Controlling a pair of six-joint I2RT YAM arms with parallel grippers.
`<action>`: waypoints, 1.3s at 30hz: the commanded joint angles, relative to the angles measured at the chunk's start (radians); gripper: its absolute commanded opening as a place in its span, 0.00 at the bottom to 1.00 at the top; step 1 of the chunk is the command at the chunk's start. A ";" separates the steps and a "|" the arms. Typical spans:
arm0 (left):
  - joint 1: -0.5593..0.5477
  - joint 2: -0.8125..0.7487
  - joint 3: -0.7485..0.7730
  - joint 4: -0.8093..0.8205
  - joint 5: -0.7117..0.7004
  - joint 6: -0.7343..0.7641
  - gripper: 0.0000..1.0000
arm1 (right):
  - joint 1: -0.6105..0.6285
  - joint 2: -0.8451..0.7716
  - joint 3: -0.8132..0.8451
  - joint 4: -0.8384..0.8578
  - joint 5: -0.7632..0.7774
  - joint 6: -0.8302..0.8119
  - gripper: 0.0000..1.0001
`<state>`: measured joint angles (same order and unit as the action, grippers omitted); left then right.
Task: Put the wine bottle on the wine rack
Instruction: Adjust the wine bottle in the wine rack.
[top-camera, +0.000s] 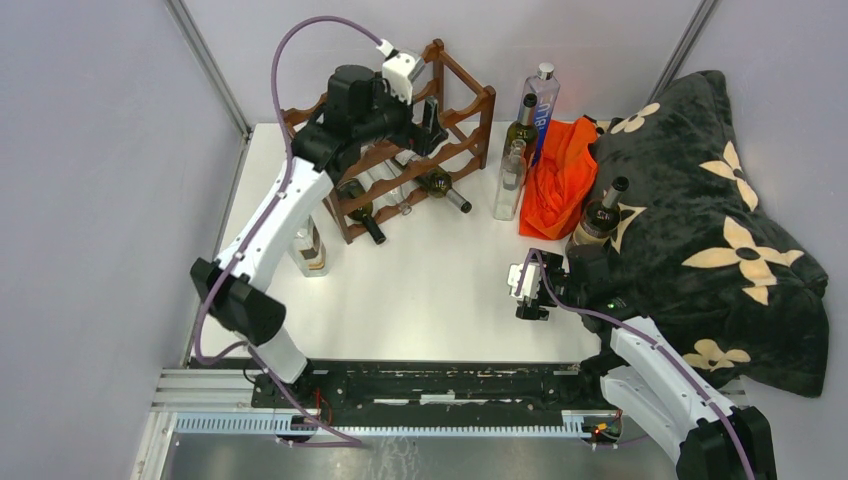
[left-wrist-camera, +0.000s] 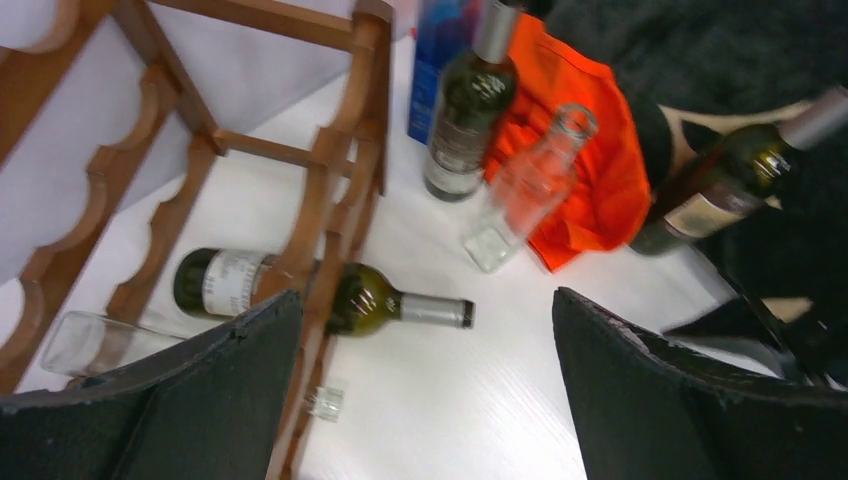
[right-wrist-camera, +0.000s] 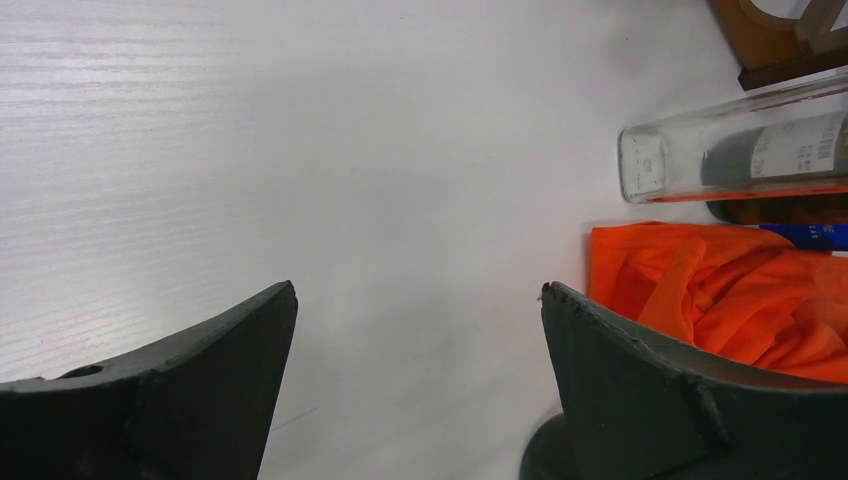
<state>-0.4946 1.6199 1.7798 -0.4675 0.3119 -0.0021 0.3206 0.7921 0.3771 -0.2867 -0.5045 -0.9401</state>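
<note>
The reddish-brown wine rack (top-camera: 462, 118) (left-wrist-camera: 335, 190) stands at the back left of the white table. A green wine bottle (top-camera: 442, 186) (left-wrist-camera: 365, 298) lies in its lowest tier, neck pointing right. A second dark bottle (top-camera: 362, 215) and a clear one (left-wrist-camera: 85, 340) lie beside it. Another wine bottle (top-camera: 520, 128) (left-wrist-camera: 462, 110) stands right of the rack. One more (top-camera: 597, 220) (left-wrist-camera: 715, 190) leans on the black blanket. My left gripper (top-camera: 430, 118) (left-wrist-camera: 428, 295) hovers open over the rack, holding nothing. My right gripper (top-camera: 527, 290) (right-wrist-camera: 418, 288) is open above bare table.
A clear glass bottle (top-camera: 510, 182) (right-wrist-camera: 700, 150), a blue bottle (top-camera: 541, 100) and an orange cloth (top-camera: 562, 175) (right-wrist-camera: 720, 290) sit right of the rack. A flowered black blanket (top-camera: 720, 230) fills the right side. A small bottle (top-camera: 310, 250) stands near the left arm.
</note>
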 joint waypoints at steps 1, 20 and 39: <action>0.011 0.132 0.205 -0.109 -0.087 0.072 0.96 | 0.005 0.000 -0.007 0.015 -0.022 -0.008 0.98; 0.033 0.481 0.456 -0.214 -0.231 0.344 0.66 | 0.005 0.007 -0.008 0.013 -0.020 -0.011 0.98; 0.059 0.295 0.289 -0.272 -0.088 0.408 0.09 | 0.005 0.008 -0.007 0.013 -0.021 -0.011 0.98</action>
<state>-0.4465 2.0357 2.0811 -0.7456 0.2642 0.3191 0.3206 0.8005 0.3752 -0.2935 -0.5140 -0.9409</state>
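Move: The middle stretch of the wine rack's front top rail is about 11 cm ahead of my left hand, 1 cm to its left and 13 cm below. The nearest wine bottle lies low in the rack, roughly 8 cm ahead, 3 cm left and 29 cm down; a clear bottle standing outside is level with my hand, some 15 cm to its right and 24 cm lower. From my right hand the rail is about 29 cm ahead, 20 cm left and 15 cm higher. I bring my open left hand down some 13 cm and forward about 11 cm onto the wine rack's front top rail, rolling it so the fingers point more steeply down, roughly 25 degrees in all. I close the fingers on the rail until they pinch it, then draw it back towards me by about 3 cm, keeping the height. ##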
